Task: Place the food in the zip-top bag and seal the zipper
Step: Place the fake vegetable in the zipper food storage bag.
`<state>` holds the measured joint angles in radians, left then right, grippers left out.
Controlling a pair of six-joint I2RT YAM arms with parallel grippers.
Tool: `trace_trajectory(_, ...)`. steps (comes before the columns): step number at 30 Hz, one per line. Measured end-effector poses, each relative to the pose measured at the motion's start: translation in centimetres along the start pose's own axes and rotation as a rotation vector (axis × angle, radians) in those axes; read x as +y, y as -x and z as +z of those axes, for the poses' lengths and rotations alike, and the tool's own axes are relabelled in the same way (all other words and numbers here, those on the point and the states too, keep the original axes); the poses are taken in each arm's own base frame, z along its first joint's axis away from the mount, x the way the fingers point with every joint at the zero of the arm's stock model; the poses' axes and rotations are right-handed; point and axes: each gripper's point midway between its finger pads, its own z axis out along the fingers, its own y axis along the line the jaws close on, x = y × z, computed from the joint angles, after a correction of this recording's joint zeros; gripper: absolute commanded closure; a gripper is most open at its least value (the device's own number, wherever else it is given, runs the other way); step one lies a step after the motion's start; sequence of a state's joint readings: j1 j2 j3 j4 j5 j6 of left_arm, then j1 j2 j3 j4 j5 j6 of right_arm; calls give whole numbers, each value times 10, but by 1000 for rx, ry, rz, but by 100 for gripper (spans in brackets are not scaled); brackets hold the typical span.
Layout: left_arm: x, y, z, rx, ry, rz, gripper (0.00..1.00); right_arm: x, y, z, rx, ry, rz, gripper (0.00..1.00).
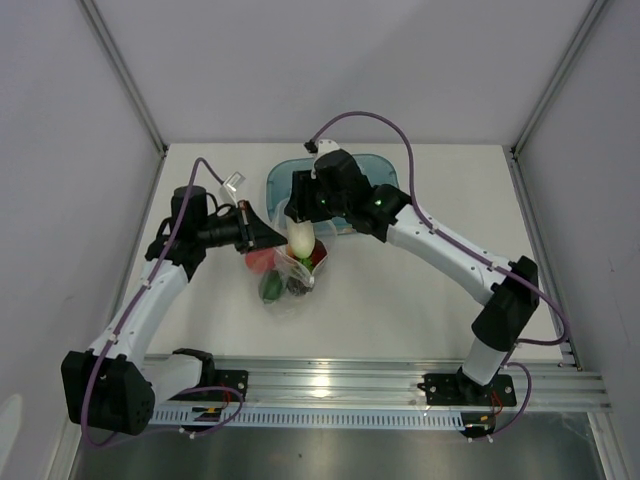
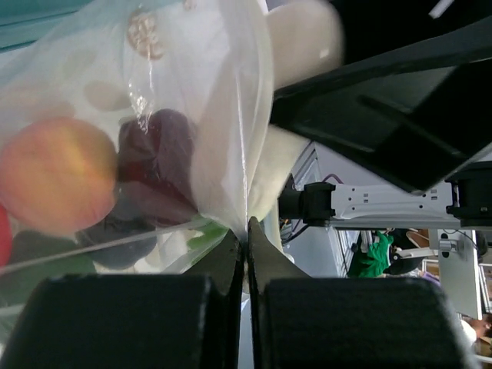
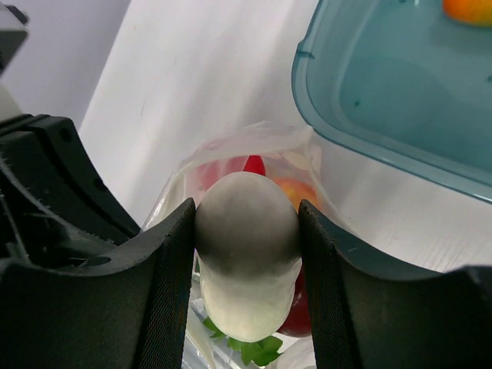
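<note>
The clear zip-top bag [image 1: 287, 270] lies mid-table with several pieces of food inside: a peach fruit [image 2: 58, 174], dark purple pieces [image 2: 157, 165], red and green ones [image 1: 270, 287]. My left gripper [image 2: 247, 231] is shut on the bag's edge and holds the mouth up. My right gripper [image 3: 247, 231] is shut on the white oblong food [image 3: 246, 254], which hangs upright over the bag's mouth [image 1: 300, 238], its lower end among the pieces inside. The zipper strip I cannot make out.
The teal translucent tub [image 1: 280, 180] stands just behind the bag, under my right arm, with an orange piece [image 3: 467, 9] in it. Side walls close in the table.
</note>
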<state>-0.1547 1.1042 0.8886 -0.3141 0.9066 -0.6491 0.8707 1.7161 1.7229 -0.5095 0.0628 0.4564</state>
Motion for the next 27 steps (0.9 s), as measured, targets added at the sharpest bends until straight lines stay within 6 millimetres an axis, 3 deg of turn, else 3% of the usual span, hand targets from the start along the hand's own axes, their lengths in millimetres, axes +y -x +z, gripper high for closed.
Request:
trace_trajectory(3,3,-3,1,3,-2,-16,99,-1,-14,11,46,1,0,68)
trace_trajectory(4,4,-4,1,5,-2,-21,99,-2,-19,14,60,0,0,52)
trace_trajectory(6,6,-8,1,8,0,-35,99,-1,-25,17,86,8,2,35)
trace_trajectory(7,6,-8,1,8,0,-39,99,-1,-27,17,92,12,3,16)
trace_trajectory(9,4,-9,0,5,-3,-37,99,1,-28,16,100,21,7,1)
trace_trajectory(21,1,-7,-1,-9,-13,-16,99,-5,-35,11,129,22,-5,1)
trace_trajectory(27,6,-9,-1,-3,8,-19,99,-28,-11,5,82,-15,29,1)
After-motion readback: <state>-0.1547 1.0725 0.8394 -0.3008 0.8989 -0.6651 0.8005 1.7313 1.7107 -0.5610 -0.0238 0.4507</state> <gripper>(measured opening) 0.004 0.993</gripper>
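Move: The right fingers hold the white vegetable by its top, leaves hanging into the bag's open mouth, whose middle is about 6 cm below and 3 cm back. The left fingertips, on the rim, are roughly 6 cm back, 4 cm left and 4 cm lower; the dark red vegetable in the bag is some 3 cm back, 4 cm right and 14 cm down, and the tub 16 cm ahead, 8 cm right, 22 cm lower. For the left hand the mouth is about 3 cm ahead, 4 cm right and 1 cm lower. The right hand goes down about 3 cm with a slight shift left, feeding the white vegetable deeper through the bag's mouth, then opens its fingers from half to fully wide and lets go of it. It eases back a little, then, still wide open, swings forward and some 3 cm to the right with a slight rise, off towards the tub, while the left hand stays nearly in place and keeps the bag's rim pinched. ##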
